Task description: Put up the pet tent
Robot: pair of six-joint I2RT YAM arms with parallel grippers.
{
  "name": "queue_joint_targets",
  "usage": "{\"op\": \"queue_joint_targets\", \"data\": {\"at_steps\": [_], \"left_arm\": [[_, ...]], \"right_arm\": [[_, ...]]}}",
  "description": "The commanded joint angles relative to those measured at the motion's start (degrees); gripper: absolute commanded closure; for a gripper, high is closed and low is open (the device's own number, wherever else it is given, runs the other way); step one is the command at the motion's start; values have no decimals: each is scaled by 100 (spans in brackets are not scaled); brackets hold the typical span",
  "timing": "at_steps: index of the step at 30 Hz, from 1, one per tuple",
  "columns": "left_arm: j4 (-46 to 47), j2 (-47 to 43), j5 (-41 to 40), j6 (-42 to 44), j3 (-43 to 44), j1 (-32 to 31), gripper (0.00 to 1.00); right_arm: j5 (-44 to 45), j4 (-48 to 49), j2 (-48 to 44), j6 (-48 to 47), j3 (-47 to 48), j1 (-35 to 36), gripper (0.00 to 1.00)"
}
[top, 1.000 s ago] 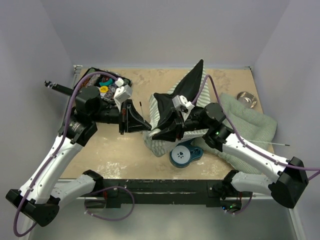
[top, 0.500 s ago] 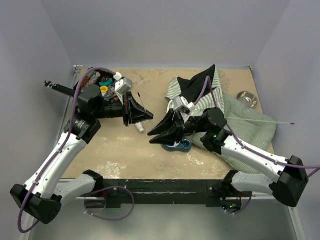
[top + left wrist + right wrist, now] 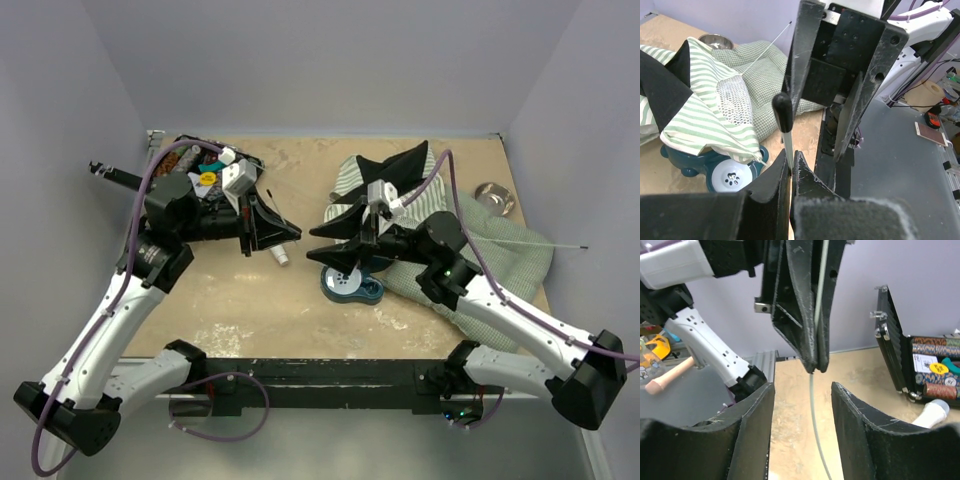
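The pet tent (image 3: 400, 180) lies crumpled at the back right, green-and-white striped with black panels, and it also shows in the left wrist view (image 3: 700, 112). My left gripper (image 3: 290, 232) is shut on a thin white pole (image 3: 786, 137) with a black tip. My right gripper (image 3: 318, 245) faces it, open. In the right wrist view the pole (image 3: 815, 415) hangs from the left gripper's tips (image 3: 813, 367) and runs between my right fingers (image 3: 752, 430) without touching them. Another thin pole (image 3: 535, 243) sticks out to the right over the cushion.
A green checked cushion (image 3: 505, 250) lies under the tent at the right, with a steel bowl (image 3: 493, 197) behind it. The teal bowl stand (image 3: 350, 285) sits under my right gripper. An open case of small items (image 3: 205, 172) is at the back left, and a small white tube (image 3: 282, 256) lies near the left gripper.
The right gripper has opened wider and let the tent fabric drop back to the right rear. It now faces the left gripper, which stayed shut on the pole.
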Motion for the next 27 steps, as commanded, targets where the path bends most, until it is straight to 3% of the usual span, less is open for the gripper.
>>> {"op": "queue_joint_targets", "data": {"at_steps": [1, 8, 11, 15, 19, 20, 21, 22, 27], "left_arm": [[-543, 149, 166, -223, 87, 14, 100], [-183, 175, 280, -513, 17, 14, 100], [-25, 202, 298, -627, -27, 14, 100], [230, 184, 228, -855, -53, 14, 100], [546, 53, 122, -1093, -211, 14, 100], [599, 18, 113, -1154, -255, 14, 100], [643, -26, 105, -1190, -281, 14, 100], [653, -53, 70, -1207, -299, 14, 98], [845, -614, -921, -1505, -509, 23, 66]], "right_arm": [[278, 352, 331, -177, 220, 75, 46], [541, 695, 542, -54, 123, 172, 47], [480, 906, 656, 122, 202, 207, 55], [453, 924, 753, 148, 281, 277, 74], [514, 994, 744, 289, 264, 286, 80], [541, 994, 744, 315, 273, 286, 95], [550, 1003, 744, 342, 255, 278, 100], [576, 1029, 727, 411, 246, 269, 100], [646, 1371, 665, 1105, 45, 137, 100]]}}
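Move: The right hand, half open, faces the thin white tent pole still pinched in the left fingertips: its grip spot is about 3 cm to the left, 2 cm ahead and 2 cm below. Some 33 cm below the right hand, the paw bowl lies roughly 9 cm ahead and 7 cm to the right, and the striped tent fabric about 26 cm ahead and 17 cm to the right. For the left hand, the pole is right in its grip. The right hand slides about 3 cm left with some 2 cm forward and 2 cm down, in under the left fingertips, and closes its half-open fingers fully until they pinch the tent pole. The left hand keeps its hold meanwhile, rising about 1.5 cm with a slight roll, and only once the right fingers are shut does it part its fingers about a quarter and let go of the pole. ##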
